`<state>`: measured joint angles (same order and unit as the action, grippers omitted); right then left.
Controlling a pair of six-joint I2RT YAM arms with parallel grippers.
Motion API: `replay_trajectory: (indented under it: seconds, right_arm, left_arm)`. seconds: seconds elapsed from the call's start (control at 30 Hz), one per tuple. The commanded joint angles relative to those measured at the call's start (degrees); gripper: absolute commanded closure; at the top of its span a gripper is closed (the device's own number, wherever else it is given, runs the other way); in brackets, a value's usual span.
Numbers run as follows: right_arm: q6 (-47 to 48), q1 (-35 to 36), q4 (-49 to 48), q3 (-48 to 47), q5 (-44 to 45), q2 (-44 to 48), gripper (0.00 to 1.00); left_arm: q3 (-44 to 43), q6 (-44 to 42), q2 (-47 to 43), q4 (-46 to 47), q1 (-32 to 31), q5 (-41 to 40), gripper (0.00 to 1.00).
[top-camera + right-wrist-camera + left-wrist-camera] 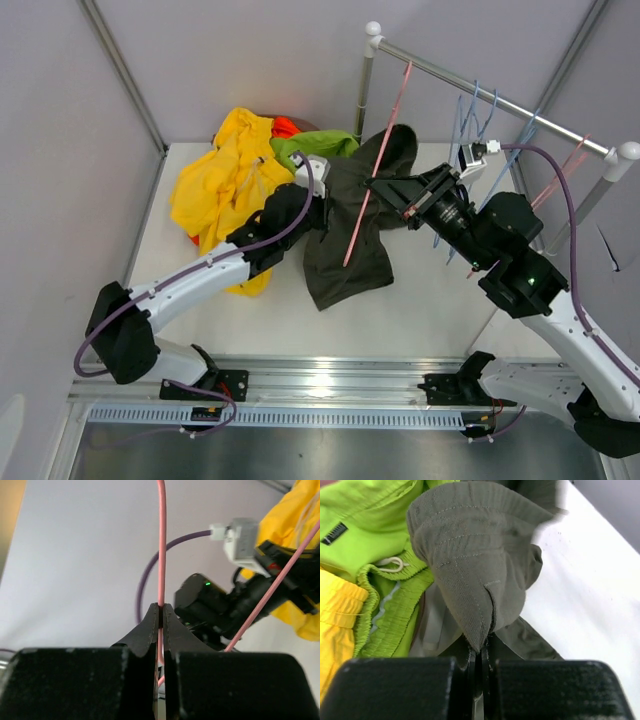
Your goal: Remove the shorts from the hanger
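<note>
The dark olive-grey shorts hang from my left gripper, off the pink wire hanger, above the table's middle. My left gripper is shut on a fold of these shorts, and the pinched cloth shows in the left wrist view between the jaws of that gripper. My right gripper is shut on the pink hanger wire, with the wire clamped between the jaws of that gripper. Yellow shorts, orange shorts and lime green shorts lie piled at the back left. The navy pair is not in view.
A metal clothes rail crosses the back right on two posts. Several empty blue hangers and a pink one hang from it. Grey walls close in the table on the left and at the back.
</note>
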<state>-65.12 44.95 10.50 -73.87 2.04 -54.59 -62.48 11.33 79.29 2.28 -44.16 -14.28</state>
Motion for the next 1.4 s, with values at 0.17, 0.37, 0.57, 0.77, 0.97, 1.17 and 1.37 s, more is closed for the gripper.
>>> replay_trajectory:
  seconds: [0.17,0.37,0.57,0.77,0.97,1.17,1.37]
  right_arm:
    - [3.85,0.05,1.09,-6.29,5.48,2.73,1.0]
    - [11.68,-5.39,4.44,-8.14,10.0,-0.25,1.0]
    - [7.3,-18.04,-1.53,-6.21,-1.33,-7.45,1.0]
    - [6.24,-24.37,-7.6,-7.16,-6.09,-13.87,1.0]
    - [4.92,-26.32,-9.09,-7.7,-7.14,-18.09,1.0]
    - [3.16,-26.23,-9.18,-4.54,-9.25,-17.66,1.0]
    - [2.46,-26.05,-6.64,1.0,-8.99,-13.62,1.0]
  left_arm:
    - [1.65,1.57,-3.6,2.81,1.01,4.79,1.0]
    - [13.95,6.86,-20.09,2.82,-0.22,3.48,1.0]
    - [19.23,7.91,-30.84,-6.48,-2.86,0.05,1.0]
    - [20.03,8.27,-40.61,-12.91,-3.65,-1.45,1.0]
    - [21.61,8.27,-43.78,-15.11,-3.65,-2.59,1.0]
    - [23.11,8.62,-44.4,-14.76,-3.65,-2.59,1.0]
    - [19.43,7.48,-43.43,-15.82,-3.65,-3.29,1.0]
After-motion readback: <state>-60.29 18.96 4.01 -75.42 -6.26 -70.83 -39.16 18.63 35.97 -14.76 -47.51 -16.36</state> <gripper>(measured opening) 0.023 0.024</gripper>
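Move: The grey shorts are already pinched in the left fingers; the bare table they go to lies about 13 cm back, 11 left and 25 below that hand, with the yellow shorts 18 ahead, 25 left of the hand, 20 below. The right hand grips the pink hanger: the rail is 25 cm ahead, 15 right, 9 above; blue hangers 11 ahead, 21 right, 4 below; the grey shorts 20 ahead, 3 left, 30 below. The grey shorts stay pinched in the shut left fingers as that hand dips slightly, then draws them back about 13 cm and left some 10, away from the rail, ending near its starting height. The right hand keeps the pink hanger, lifts briefly, then swings forward towards the rail and to the right, sinking and turning about 20 degrees clockwise. ##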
